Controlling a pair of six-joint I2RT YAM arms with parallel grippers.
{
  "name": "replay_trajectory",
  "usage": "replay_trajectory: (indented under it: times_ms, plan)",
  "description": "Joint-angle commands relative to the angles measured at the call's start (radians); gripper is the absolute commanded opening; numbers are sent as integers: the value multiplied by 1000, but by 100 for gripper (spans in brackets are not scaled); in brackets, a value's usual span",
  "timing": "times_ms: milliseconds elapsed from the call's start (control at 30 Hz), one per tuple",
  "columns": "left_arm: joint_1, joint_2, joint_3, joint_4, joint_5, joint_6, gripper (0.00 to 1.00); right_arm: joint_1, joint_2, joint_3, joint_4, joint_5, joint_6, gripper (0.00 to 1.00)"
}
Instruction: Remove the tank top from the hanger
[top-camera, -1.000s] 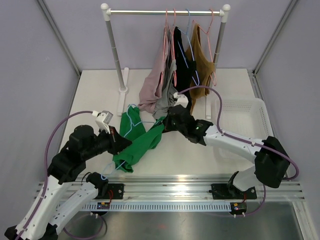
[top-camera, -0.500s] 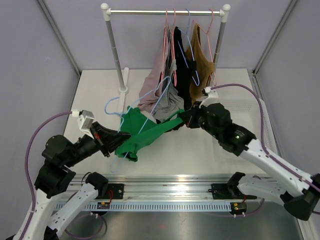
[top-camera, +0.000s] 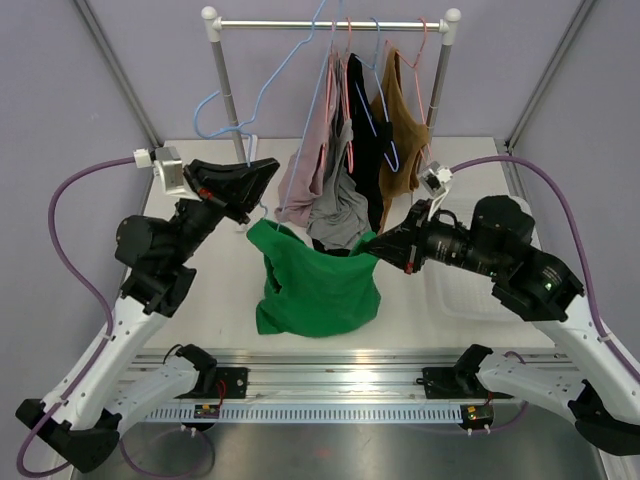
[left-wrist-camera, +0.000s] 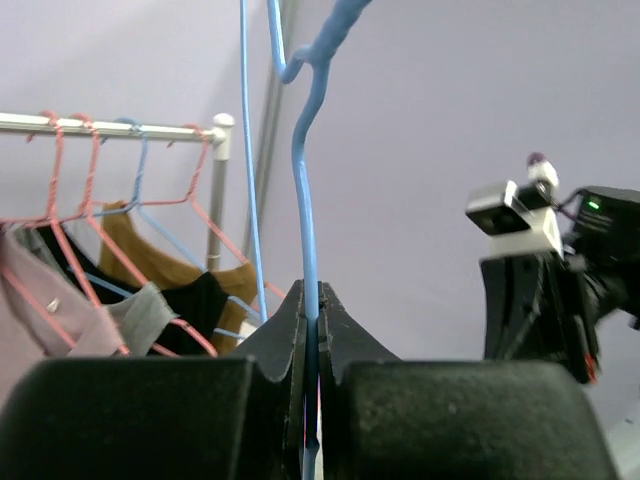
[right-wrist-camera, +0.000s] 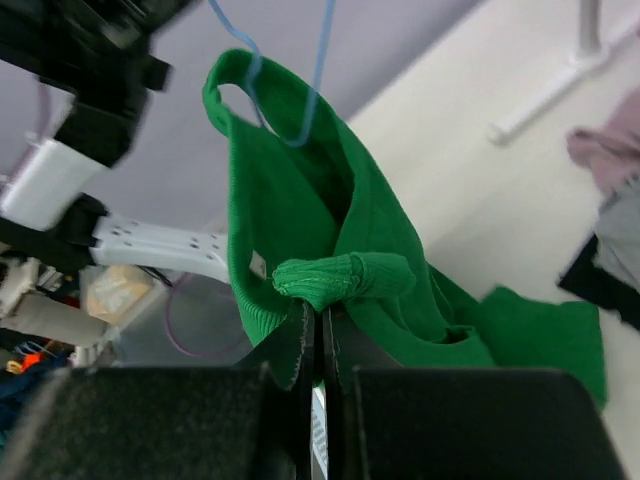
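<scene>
The green tank top hangs between both arms above the table. My left gripper is raised and shut on the wire of the light blue hanger; the left wrist view shows the hanger pinched between the left gripper jaws. My right gripper is shut on a bunched strap of the tank top. In the right wrist view, where the right gripper is, the hanger wire still passes through the other strap loop.
A clothes rack stands at the back, with pink, grey, black and brown garments on several hangers close behind the tank top. A white basket sits at the right, under my right arm.
My left gripper has lifted the hanger up and back toward the rack. My right gripper has lifted the strap, so the tank top now hangs bunched between them instead of lying on the table.
</scene>
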Motion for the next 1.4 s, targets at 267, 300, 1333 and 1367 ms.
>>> replay_trajectory:
  times_ms: [267,300,1333,1367]
  plan:
    - [-9,-46,-4,-27,-421,156,0,-6,-72,-153,-262,247,-89,0]
    - [-9,-50,13,-87,-451,144,0,-6,-65,-158,-233,220,-80,0]
    - [52,697,1083,-1240,-503,144,0,189,-25,-285,-190,721,95,100]
    - [65,735,1147,-1263,-500,144,0,189,-35,-287,-203,724,93,99]
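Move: The left hand still grips the blue hanger; the rail's empty left stretch lies some 27 cm ahead, 5 cm left and slightly above it. From that hand the pink top hangs about 24 cm ahead, 4 cm right and 25 cm lower. The right hand holds the green tank top, its loop still around the hanger's end; the bare table spot for it is level ahead, 6 cm left and 40 cm down, the white basket 14 cm ahead, 32 cm right, equally low. Down goes the right hand, about 25 cm, with the tank top, then it opens wide, lets go and rises some 10 cm, drawing off to its right. The left, keeping the hanger pinched, swings forward and left, sinks about 13 cm while tipping down and turning counter-clockwise, then pushes forward and up towards the rail. ##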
